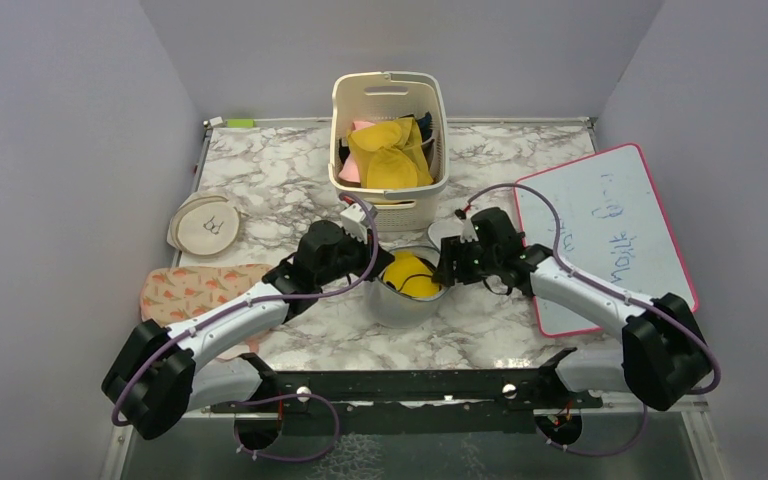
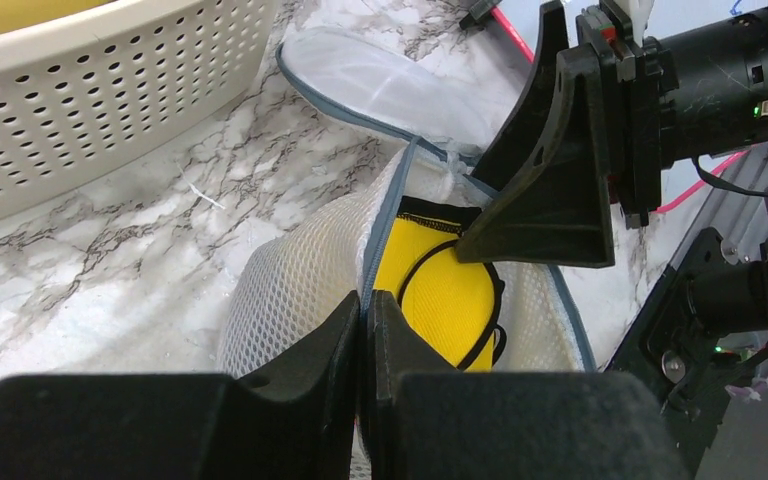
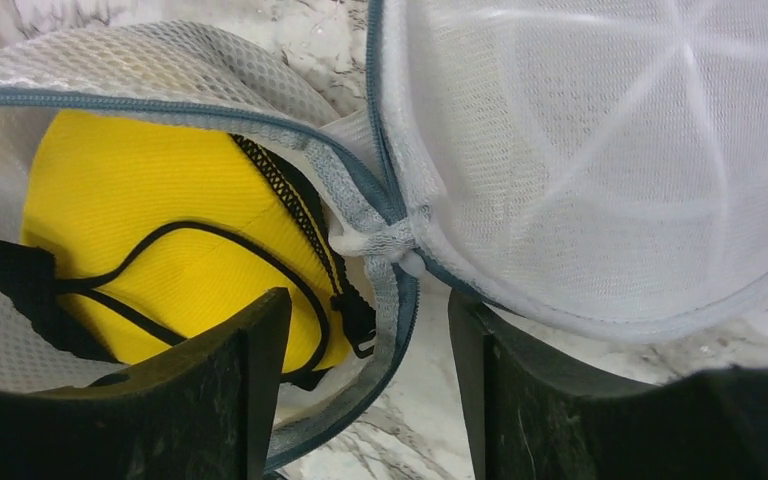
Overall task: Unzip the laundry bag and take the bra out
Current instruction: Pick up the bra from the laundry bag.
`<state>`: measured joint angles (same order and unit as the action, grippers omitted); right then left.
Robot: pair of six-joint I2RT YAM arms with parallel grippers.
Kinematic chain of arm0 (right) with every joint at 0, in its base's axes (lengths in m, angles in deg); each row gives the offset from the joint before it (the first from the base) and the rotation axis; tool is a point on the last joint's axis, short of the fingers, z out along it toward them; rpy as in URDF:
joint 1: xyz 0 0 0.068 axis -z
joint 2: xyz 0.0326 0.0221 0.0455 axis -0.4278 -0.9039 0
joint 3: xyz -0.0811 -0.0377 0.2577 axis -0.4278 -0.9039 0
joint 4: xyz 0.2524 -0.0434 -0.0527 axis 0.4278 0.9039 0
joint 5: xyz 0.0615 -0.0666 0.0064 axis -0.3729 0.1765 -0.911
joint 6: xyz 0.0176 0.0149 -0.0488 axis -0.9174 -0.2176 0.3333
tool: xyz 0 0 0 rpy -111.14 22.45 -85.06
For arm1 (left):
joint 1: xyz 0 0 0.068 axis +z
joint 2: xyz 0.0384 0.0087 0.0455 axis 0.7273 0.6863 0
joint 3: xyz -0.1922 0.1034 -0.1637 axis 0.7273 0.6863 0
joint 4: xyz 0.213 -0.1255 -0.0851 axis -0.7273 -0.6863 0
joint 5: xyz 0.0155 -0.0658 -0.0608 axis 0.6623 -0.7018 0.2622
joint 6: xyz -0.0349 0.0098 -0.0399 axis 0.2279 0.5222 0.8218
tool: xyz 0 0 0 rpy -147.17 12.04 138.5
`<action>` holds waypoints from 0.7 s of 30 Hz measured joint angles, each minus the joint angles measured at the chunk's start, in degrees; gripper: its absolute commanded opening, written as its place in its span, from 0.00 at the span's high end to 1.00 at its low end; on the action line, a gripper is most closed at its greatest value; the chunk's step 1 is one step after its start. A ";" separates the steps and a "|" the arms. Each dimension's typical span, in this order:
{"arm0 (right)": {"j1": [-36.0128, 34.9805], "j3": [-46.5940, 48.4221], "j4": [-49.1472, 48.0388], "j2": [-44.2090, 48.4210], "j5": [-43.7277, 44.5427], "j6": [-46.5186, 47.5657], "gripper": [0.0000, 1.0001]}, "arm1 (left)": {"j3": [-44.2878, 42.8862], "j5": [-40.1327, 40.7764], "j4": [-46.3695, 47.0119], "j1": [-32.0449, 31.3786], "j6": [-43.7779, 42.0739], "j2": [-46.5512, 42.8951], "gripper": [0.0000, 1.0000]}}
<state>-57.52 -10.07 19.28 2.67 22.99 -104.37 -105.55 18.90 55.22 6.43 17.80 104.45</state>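
Note:
The laundry bag (image 1: 400, 308) stands unzipped at the table's middle, its round mesh lid (image 3: 610, 150) flipped back onto the marble. Inside lies the bra (image 3: 140, 200), yellow with black edging and thin black straps. My left gripper (image 2: 365, 298) is shut on the bag's near-left rim, with the grey zip trim (image 2: 385, 225) running down between its fingers. My right gripper (image 3: 368, 300) is open and straddles the rim (image 3: 360, 190) by the lid's hinge. Its left finger (image 3: 230, 380) is inside the bag over the bra, and its right finger (image 3: 520, 390) is outside above the marble.
A cream slotted basket (image 1: 390, 195) with yellow and pink cloths stands just behind the bag. A pink-edged whiteboard (image 1: 610, 230) lies at the right. A flat beige round pouch (image 1: 207, 222) and a carrot-patterned pouch (image 1: 200, 285) lie at the left.

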 measured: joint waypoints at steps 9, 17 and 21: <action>0.00 -2.64 -7.30 3.91 2.71 -4.74 0.74 | -0.02 -0.76 -1.62 0.00 -0.31 -0.39 0.99; 0.00 -2.45 -8.70 3.48 2.80 -4.48 0.99 | -2.49 -1.11 -4.37 0.00 -0.63 1.01 0.71; 0.00 -2.45 -9.11 3.63 1.99 -3.26 0.99 | -4.81 -1.01 -7.17 0.00 -1.97 0.98 0.47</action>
<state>-57.52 -12.52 10.17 6.30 24.98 -107.63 -110.36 17.89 48.05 6.43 15.83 105.44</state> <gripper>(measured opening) 0.013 0.364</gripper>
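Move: Just ahead of the right fingers, about 2 cm forward and 1 cm left, is the bag rim by the lid hinge; the bra lies some 7 cm left, 2 cm ahead and 2 cm below, and the opened lid about 8 cm ahead, 2 cm right, 6 cm down. From the left hand, which still pinches the opposite rim, the bra is about 4 cm right, 3 cm back and 8 cm below, the basket some 22 cm straight ahead, slightly lower. Right hand rises and reaches forward about 2 cm each, pinching the hinge-side rim; left opens, releasing its rim. ##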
